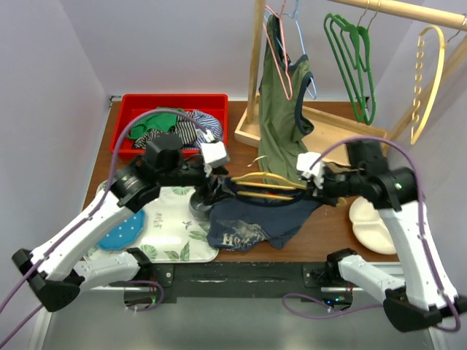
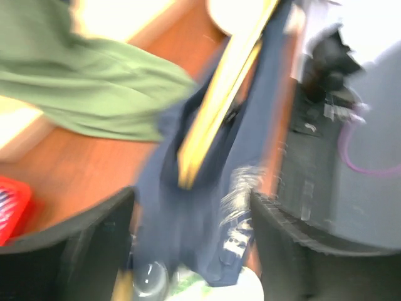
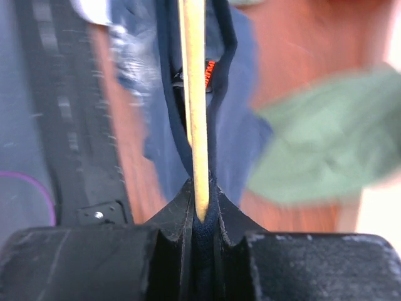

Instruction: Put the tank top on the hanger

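The navy tank top (image 1: 257,219) hangs from my right gripper over the table's near middle, its pale print facing up. The mustard-yellow hanger (image 1: 264,187) lies across its upper part, between my two grippers. My right gripper (image 1: 312,185) comes in from the right. In the right wrist view it (image 3: 202,213) is shut on the hanger (image 3: 193,94), with navy fabric (image 3: 241,138) pinched in alongside. My left gripper (image 1: 216,191) is at the top's left end. In the blurred left wrist view it (image 2: 194,232) stands open, with the navy top (image 2: 188,207) and the hanger (image 2: 219,100) ahead of its fingers (image 2: 301,238).
An olive-green tank top (image 1: 281,124) hangs from the wooden rack (image 1: 257,65) right behind the hanger. Green hangers (image 1: 354,62) and a holed yellow hanger (image 1: 427,80) hang further right. A red bin of clothes (image 1: 131,109) stands back left. A leaf-print mat (image 1: 171,233) lies near left, a white dish (image 1: 372,226) near right.
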`<state>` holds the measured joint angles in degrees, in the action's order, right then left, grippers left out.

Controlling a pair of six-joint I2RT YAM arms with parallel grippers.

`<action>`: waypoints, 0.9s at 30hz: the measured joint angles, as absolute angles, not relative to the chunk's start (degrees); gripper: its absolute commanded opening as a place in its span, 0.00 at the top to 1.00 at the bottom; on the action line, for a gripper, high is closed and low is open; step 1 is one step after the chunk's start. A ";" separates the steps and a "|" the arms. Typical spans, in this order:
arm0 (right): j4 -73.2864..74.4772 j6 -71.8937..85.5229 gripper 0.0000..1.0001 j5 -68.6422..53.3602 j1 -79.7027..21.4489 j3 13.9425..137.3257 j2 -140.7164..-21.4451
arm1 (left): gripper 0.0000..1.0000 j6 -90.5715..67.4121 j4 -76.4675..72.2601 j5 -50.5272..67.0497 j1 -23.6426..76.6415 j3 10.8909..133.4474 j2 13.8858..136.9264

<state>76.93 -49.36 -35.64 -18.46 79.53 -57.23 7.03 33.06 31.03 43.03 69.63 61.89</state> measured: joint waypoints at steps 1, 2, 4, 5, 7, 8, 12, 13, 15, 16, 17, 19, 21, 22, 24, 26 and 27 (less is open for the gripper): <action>77.01 -48.66 1.00 -34.20 -16.27 79.53 -55.07 | 0.09 6.87 32.60 28.82 42.87 69.56 60.18; 77.14 -47.94 1.00 -32.91 -13.89 79.59 -52.84 | 0.05 6.79 31.94 26.44 42.81 69.52 58.26; 77.23 -46.30 1.00 -30.28 -9.41 79.81 -48.73 | 0.02 6.76 30.30 22.46 42.81 69.10 54.33; 77.41 -45.52 1.00 -29.21 -7.11 80.07 -46.92 | 0.01 6.74 29.54 20.40 42.81 68.71 52.03; 78.00 -43.72 1.00 -26.15 -3.07 80.99 -43.55 | 0.01 6.74 28.25 16.62 42.81 68.01 48.29; 78.08 -43.13 1.00 -25.04 -1.76 81.19 -42.46 | 0.01 6.74 27.55 14.81 42.81 67.59 46.54; 78.98 -40.49 1.00 -19.77 2.31 81.43 -39.20 | 0.01 6.72 25.76 10.87 42.81 65.87 43.83; 79.29 -39.92 1.00 -18.57 2.61 81.54 -39.03 | 0.01 6.72 25.71 10.35 42.81 65.41 43.88; 79.66 -38.74 1.00 -15.86 3.09 81.93 -38.98 | 0.01 6.68 25.69 9.52 42.81 63.90 44.18; 79.79 -38.09 1.00 -14.35 3.46 82.24 -39.00 | 0.01 6.68 25.74 9.28 42.81 63.29 44.18; 79.81 -37.36 1.00 -12.51 3.81 82.56 -39.00 | 0.01 6.68 25.76 9.06 42.81 62.50 44.27; 79.77 -35.86 1.00 -9.23 4.47 83.00 -38.94 | 0.01 6.66 25.78 8.75 42.81 61.08 44.34; 79.77 -34.74 1.00 -6.63 4.86 83.02 -38.83 | 0.00 6.66 25.82 8.69 42.81 60.29 44.07; 79.81 -34.24 1.00 -5.32 5.17 83.02 -38.79 | 0.00 6.68 25.85 8.69 42.81 60.03 43.83; 79.83 -33.28 1.00 -3.25 5.78 83.02 -38.57 | 0.00 6.72 25.82 8.69 42.81 59.86 43.29; 79.85 -32.25 1.00 -1.28 6.42 83.00 -38.41 | 0.00 6.76 25.82 8.69 42.81 59.86 42.74; 79.83 -31.62 1.00 0.01 6.72 82.94 -38.35 | 0.00 6.90 25.82 8.67 42.81 59.83 42.41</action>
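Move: The yellow hanger, threaded into the blue tank top, has its middle about 12 cm to the right of my left hand and 11 cm to the left of my right hand, which grips its right end with the cloth. The mug sits 25 cm below my left hand, 3 cm ahead and 5 cm left. From my right hand, the wooden rack's base lies some 25 cm ahead and 5 cm right, the white plate 22 cm right and 2 cm back, and the green tank top's lower part 17 cm ahead and 4 cm left, all well below. Keeping the hanger end and shoulder cloth pinched, I swing my right hand about 17 cm to the right, rising slightly and turning some 60 degrees clockwise, towards the white plate's side. My left hand, already partly open, spreads fully and backs off leftward and up from the garment, then sinks partway and stops, turned a little counter-clockwise. ##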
